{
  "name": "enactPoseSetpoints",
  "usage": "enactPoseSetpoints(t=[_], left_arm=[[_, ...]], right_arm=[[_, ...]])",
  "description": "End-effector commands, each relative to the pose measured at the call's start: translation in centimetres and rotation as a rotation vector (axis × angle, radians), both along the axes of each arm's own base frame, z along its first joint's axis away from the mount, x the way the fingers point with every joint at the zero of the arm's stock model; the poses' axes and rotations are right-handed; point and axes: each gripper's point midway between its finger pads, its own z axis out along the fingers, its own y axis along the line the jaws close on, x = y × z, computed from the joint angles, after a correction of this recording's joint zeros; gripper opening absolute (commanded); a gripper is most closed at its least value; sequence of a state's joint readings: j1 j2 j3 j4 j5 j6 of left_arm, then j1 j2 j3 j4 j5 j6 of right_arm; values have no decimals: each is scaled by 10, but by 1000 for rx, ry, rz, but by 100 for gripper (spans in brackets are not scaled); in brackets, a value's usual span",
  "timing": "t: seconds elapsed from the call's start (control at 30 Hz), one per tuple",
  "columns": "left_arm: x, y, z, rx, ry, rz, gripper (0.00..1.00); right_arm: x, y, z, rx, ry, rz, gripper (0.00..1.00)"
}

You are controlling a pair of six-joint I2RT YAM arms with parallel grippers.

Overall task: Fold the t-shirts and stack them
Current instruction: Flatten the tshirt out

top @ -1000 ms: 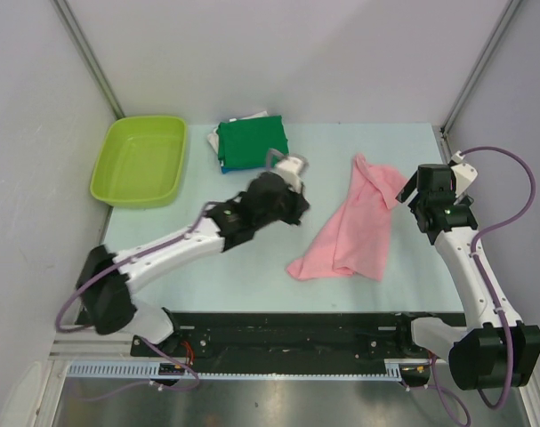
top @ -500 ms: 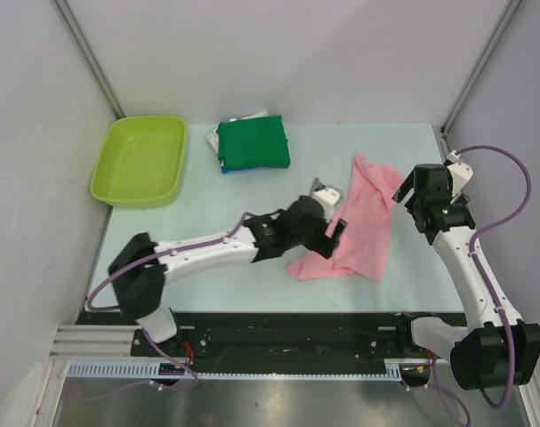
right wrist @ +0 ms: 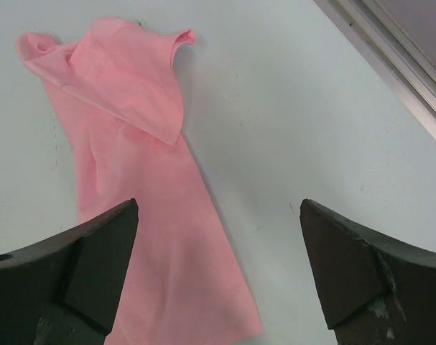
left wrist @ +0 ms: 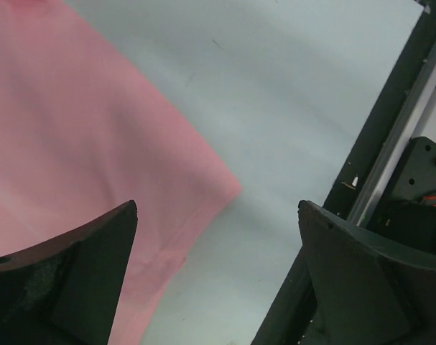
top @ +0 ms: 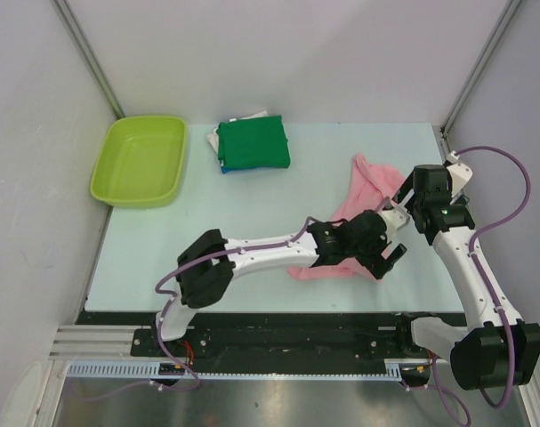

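Note:
A light pink t-shirt point(top: 370, 181) lies crumpled lengthwise at the table's right, unfolded. My left arm reaches across it, and my left gripper point(top: 390, 247) hangs open over its near right corner. In the left wrist view the pink t-shirt point(left wrist: 81, 129) fills the left side, its hem corner lies between the open fingers, and nothing is held by the left gripper point(left wrist: 218, 208). My right gripper point(top: 408, 197) hovers open beside the shirt's far right edge. In the right wrist view the right gripper point(right wrist: 218, 205) is over the edge of the pink t-shirt point(right wrist: 146, 180). Folded t-shirts point(top: 254, 144), dark green on top, sit at the back.
A lime green tub point(top: 141, 160) stands at the back left. The black rail point(left wrist: 390, 144) along the table's near edge runs just beyond the left gripper. The table's right edge point(right wrist: 390, 50) lies close to the right gripper.
My left arm swung from near the folded stack across to the pink t-shirt's near right corner, and its jaws opened on the way. The right arm stayed put.

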State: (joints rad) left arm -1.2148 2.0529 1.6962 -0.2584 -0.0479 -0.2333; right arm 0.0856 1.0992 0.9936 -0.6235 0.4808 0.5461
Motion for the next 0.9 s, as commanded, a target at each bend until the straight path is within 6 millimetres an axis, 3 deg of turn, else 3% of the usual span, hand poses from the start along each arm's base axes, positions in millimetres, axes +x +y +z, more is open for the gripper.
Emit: enactPoseSetpoints(t=[0.0, 0.1, 0.17, 0.63, 0.87], left_arm=[[-19, -17, -6, 29, -2, -90, 97], [-25, -28, -13, 56, 7, -119, 97], [-32, -31, -31, 102, 9, -142, 96], [10, -44, -82, 225, -136, -14, 96], [11, -38, -110, 265, -117, 12, 93]], right_arm=[[1, -2, 4, -9, -21, -7, 100], [0, -4, 3, -11, -17, -11, 100], [1, -4, 4, -11, -19, -10, 100], [1, -3, 3, -4, -22, -1, 100], [-1, -2, 1, -2, -20, -1, 100]])
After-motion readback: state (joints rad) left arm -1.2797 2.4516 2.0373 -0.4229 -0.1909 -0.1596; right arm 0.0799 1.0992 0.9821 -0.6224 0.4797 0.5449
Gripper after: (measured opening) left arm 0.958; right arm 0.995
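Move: The pink t-shirt's near right corner lies almost under the left hand, about 4 cm back, 2 cm to its right and 13 cm below. The shirt's near left corner is some 23 cm to this hand's left and 3 cm back; its folded-over far end is about 22 cm ahead and 1 cm right. From the right hand the near right corner lies roughly 16 cm back, 8 cm left and 19 cm down. The pink t-shirt's near right corner is what the open left hand sinks towards, about 11 cm down and some 4 cm to the right; it swings back nearly 3 cm early on, then forward again as it drops. The wrist tips the fingers about 15 degrees steeper, and they stay wide open astride the corner, the forward finger coming down at the cloth. ##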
